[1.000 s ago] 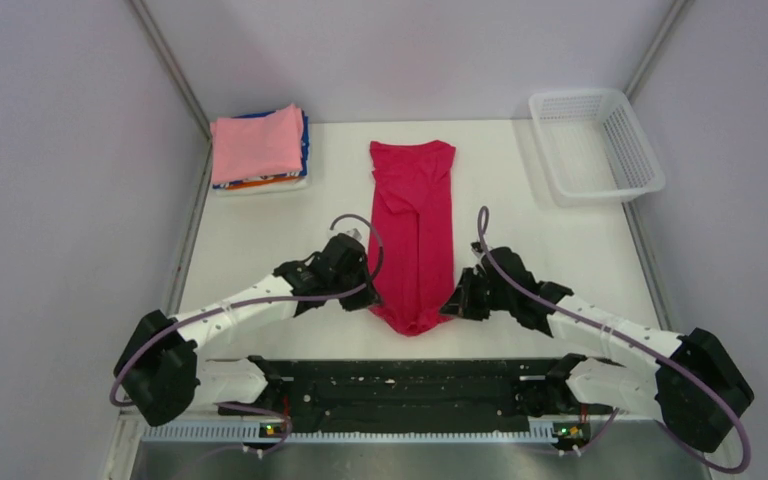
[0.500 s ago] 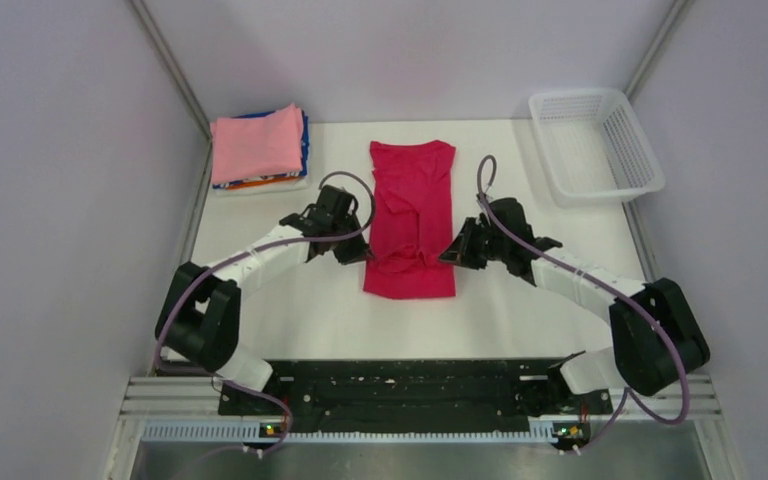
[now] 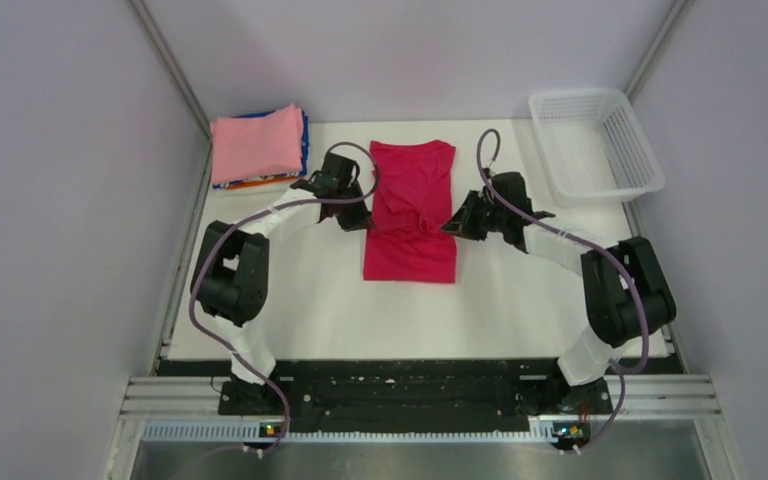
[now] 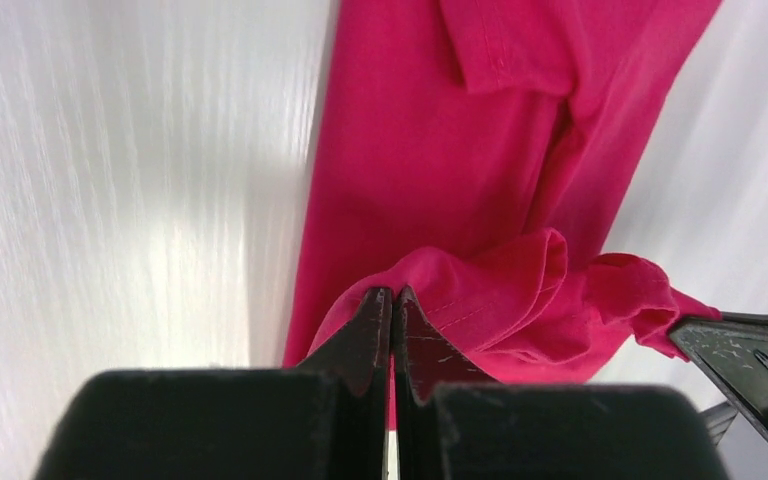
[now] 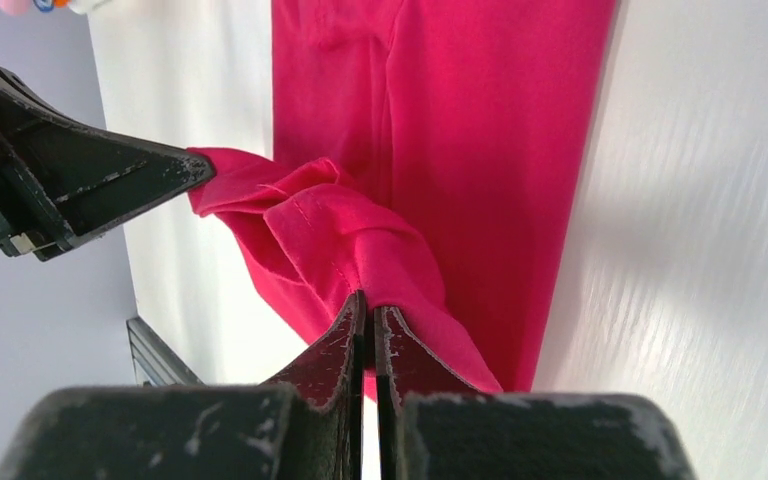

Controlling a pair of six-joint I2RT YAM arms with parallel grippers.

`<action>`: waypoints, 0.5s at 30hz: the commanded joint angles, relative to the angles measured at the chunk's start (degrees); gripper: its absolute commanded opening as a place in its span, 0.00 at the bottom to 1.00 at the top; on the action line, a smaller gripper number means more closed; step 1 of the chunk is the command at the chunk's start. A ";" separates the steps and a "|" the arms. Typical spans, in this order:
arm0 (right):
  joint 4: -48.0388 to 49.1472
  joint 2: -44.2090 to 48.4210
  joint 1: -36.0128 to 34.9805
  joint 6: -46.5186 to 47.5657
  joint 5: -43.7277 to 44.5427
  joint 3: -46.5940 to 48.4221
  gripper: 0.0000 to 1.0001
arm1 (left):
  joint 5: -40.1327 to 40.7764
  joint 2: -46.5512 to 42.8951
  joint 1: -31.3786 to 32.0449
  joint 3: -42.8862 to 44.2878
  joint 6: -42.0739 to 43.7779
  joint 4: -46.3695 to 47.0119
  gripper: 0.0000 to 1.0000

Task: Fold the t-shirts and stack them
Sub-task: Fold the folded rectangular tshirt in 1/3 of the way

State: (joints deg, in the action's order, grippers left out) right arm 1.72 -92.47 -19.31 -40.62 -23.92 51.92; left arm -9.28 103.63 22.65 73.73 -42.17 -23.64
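Note:
The crimson-red t-shirt (image 3: 412,215) lies lengthwise at the table's middle, its near end folded up over itself. My left gripper (image 3: 364,222) is shut on the lifted hem at the shirt's left edge; the pinched cloth shows in the left wrist view (image 4: 480,300). My right gripper (image 3: 452,226) is shut on the hem at the right edge, and the right wrist view shows the fold (image 5: 360,240) held above the flat cloth. The light pink t-shirt (image 3: 257,143) tops a folded stack at the back left, with blue, orange and white edges under it.
A white mesh basket (image 3: 595,143) stands at the back right. Grey walls close in the table on the left, back and right. The black rail (image 3: 400,385) runs along the near edge.
Both grippers have carried the shirt's near hem away from me, from the near edge up toward the shirt's middle. The shirt now lies shorter, doubled over.

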 commanded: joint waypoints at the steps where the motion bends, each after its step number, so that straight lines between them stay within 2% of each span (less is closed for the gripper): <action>1: 4.12 -4.15 1.68 1.36 -2.71 4.28 0.00 | -0.90 3.81 -1.11 5.72 1.73 -0.15 0.00; 8: 4.87 -10.92 2.73 1.80 -3.77 8.45 0.00 | -1.55 9.05 -2.90 8.89 0.31 1.56 0.01; 9: 4.69 -11.68 2.84 1.78 -3.56 8.85 0.00 | -1.80 9.65 -3.21 9.75 0.27 1.42 0.04; 10: 4.75 -12.26 2.98 1.47 -3.33 9.16 0.02 | -1.95 10.26 -3.37 10.43 0.21 1.38 0.12; 11: 4.89 -12.64 3.11 1.33 -3.12 9.27 0.05 | -2.19 10.72 -3.52 10.91 0.23 1.40 0.25; 12: 5.02 -12.86 3.23 1.27 -2.64 9.50 0.11 | -2.46 11.18 -3.70 11.59 0.48 1.45 0.33; 14: 4.59 -12.91 3.51 1.55 -0.65 10.39 0.36 | -3.18 11.83 -3.98 13.07 0.92 1.42 0.45; 15: 4.22 -12.91 3.73 1.75 0.19 11.00 0.42 | -3.31 11.95 -4.14 13.88 1.15 1.40 0.49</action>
State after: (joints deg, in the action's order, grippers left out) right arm 3.88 -105.36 -16.80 -39.88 -26.22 59.00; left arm -11.29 115.31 19.42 83.18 -41.76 -23.75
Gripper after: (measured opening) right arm 0.314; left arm 0.424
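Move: Both hands still pinch the ends of the pulled-over shirt hem. It is due to land on a line across the lower layer, about 5 cm straight ahead of each hand and some 5 cm lower. The shirt's far edge has its middle about 21 cm ahead of the left hand and 9 cm to its right; the new near fold's middle is roughly 10 cm behind that hand, also 9 cm right. The folded stack sits some 18 cm ahead and 25 cm left of it. Bring both grippers forward together, about 4 to 5 cm over the lower layer towards the shirt's far edge, while sinking some 3 to 4 cm to lay the hem down. Hold the pinch until the hands are low, then open the fingers part way, the left first and wider, letting go of the cloth with the wrists almost unturned. ##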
